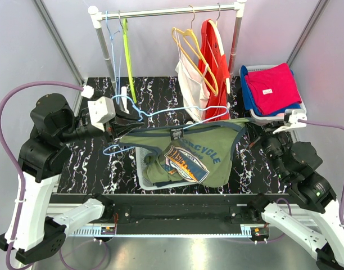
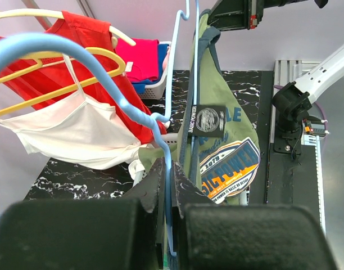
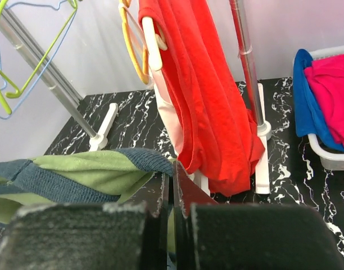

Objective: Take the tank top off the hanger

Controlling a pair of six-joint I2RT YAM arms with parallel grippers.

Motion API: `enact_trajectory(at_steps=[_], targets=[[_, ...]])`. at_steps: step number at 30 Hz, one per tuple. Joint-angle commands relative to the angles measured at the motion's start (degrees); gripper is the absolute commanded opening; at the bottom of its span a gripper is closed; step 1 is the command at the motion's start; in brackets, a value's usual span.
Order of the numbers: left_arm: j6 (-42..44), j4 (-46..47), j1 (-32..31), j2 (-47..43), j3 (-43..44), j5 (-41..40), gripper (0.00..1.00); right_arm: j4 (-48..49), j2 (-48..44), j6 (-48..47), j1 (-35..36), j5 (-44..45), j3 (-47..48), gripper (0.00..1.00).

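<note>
An olive green tank top (image 1: 194,154) with navy trim and a printed badge hangs stretched across the middle of the table on a light blue hanger (image 1: 161,115). My left gripper (image 1: 117,130) is shut on the hanger's wire (image 2: 168,169) at its left end; in the left wrist view the tank top (image 2: 228,129) drapes just beyond the fingers. At the garment's right end my right gripper (image 1: 252,130) is shut on the tank top's navy-trimmed edge (image 3: 138,160), with the cloth pinched between the jaws (image 3: 173,180).
A clothes rack (image 1: 166,10) stands at the back with a green hanger (image 1: 127,50), a white top (image 1: 189,84) on a yellow hanger and a red top (image 1: 214,56). A white basket (image 1: 257,116) of blue and pink clothes sits back right. Another basket (image 1: 143,180) lies under the tank top.
</note>
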Motion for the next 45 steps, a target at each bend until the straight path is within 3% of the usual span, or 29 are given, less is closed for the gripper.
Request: enact_trajectory(at_steps=[1,2,5,12,16,19,25,27,30,31,34,36,40,45], targets=[[-0.12,2.41,0.47,-0.38,2.86,1.05,0.01,0.18,1.82,-2.30,0.10,-2.23,0.44,0.00],[-0.21,2.32,0.56,-0.38,3.04,1.05,0.01,0.35,2.87,-2.83,-0.07,-9.05,0.09,0.00],[0.14,2.32,0.64,0.41,4.27,-0.08,0.01,0.71,5.59,-4.15,0.01,-18.33,-0.01,0.00],[4.00,2.41,2.14,4.09,13.22,-12.46,0.00,4.48,10.61,-8.80,0.01,-19.05,7.02,0.02],[4.01,3.90,2.75,6.04,20.77,-14.15,0.00,7.20,14.12,-10.22,0.01,-17.38,12.29,0.02],[3.66,3.90,3.11,6.74,22.46,-13.71,0.00,6.95,16.85,-9.26,0.01,-20.79,14.14,0.04],[7.34,3.11,3.19,4.20,18.16,-15.90,0.00,2.91,16.78,-7.94,0.01,-21.52,6.53,0.18],[9.10,3.20,3.19,3.84,17.19,-17.92,0.00,1.33,15.63,-8.37,0.01,-19.32,4.49,0.32],[11.12,3.29,3.19,3.67,15.70,-18.46,0.00,-2.89,13.60,-9.08,-0.07,-15.45,2.28,0.43],[11.65,3.20,3.28,3.67,15.17,-17.94,0.00,-5.68,13.43,-9.16,0.01,-13.97,2.46,0.55],[13.41,0.83,3.19,3.75,13.68,-14.25,0.00,-11.31,13.08,-8.29,0.01,-12.72,5.08,0.65],[14.46,-1.19,3.19,3.84,12.62,-11.53,0.00,-11.86,11.50,-8.20,0.01,-12.37,6.58,0.65],[16.57,-2.86,3.19,3.23,6.40,-8.88,0.00,-8.79,5.18,-10.30,0.01,-17.97,12.27,0.71],[20.53,-5.67,2.49,1.12,0.15,-5.90,0.00,-11.85,5.33,-13.91,0.01,-24.74,19.41,0.88]])
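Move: The right hand holds the tank top's right shoulder, with the hanger's bare tip roughly 8 cm to its left, 2 cm ahead and 6 cm higher. The laundry basket lies about 10 cm ahead, 26 cm left and 31 cm below it, and the red garment about 28 cm ahead, 10 cm left, level in height. From the left hand, which grips the blue hanger, the basket is some 14 cm ahead, 16 cm right and 38 cm below. The right hand carries its pinched shoulder some 9 cm left towards the hanger, dipping, bobbing up, then dropping about 10 cm as its fingers open and let go, before backing off upward, rearward and slightly right. Meanwhile the left hand keeps the blue hanger, flicks it up about 10 cm while swinging it counter-clockwise, then sinks almost to its starting height, ending 5 cm farther forward. ##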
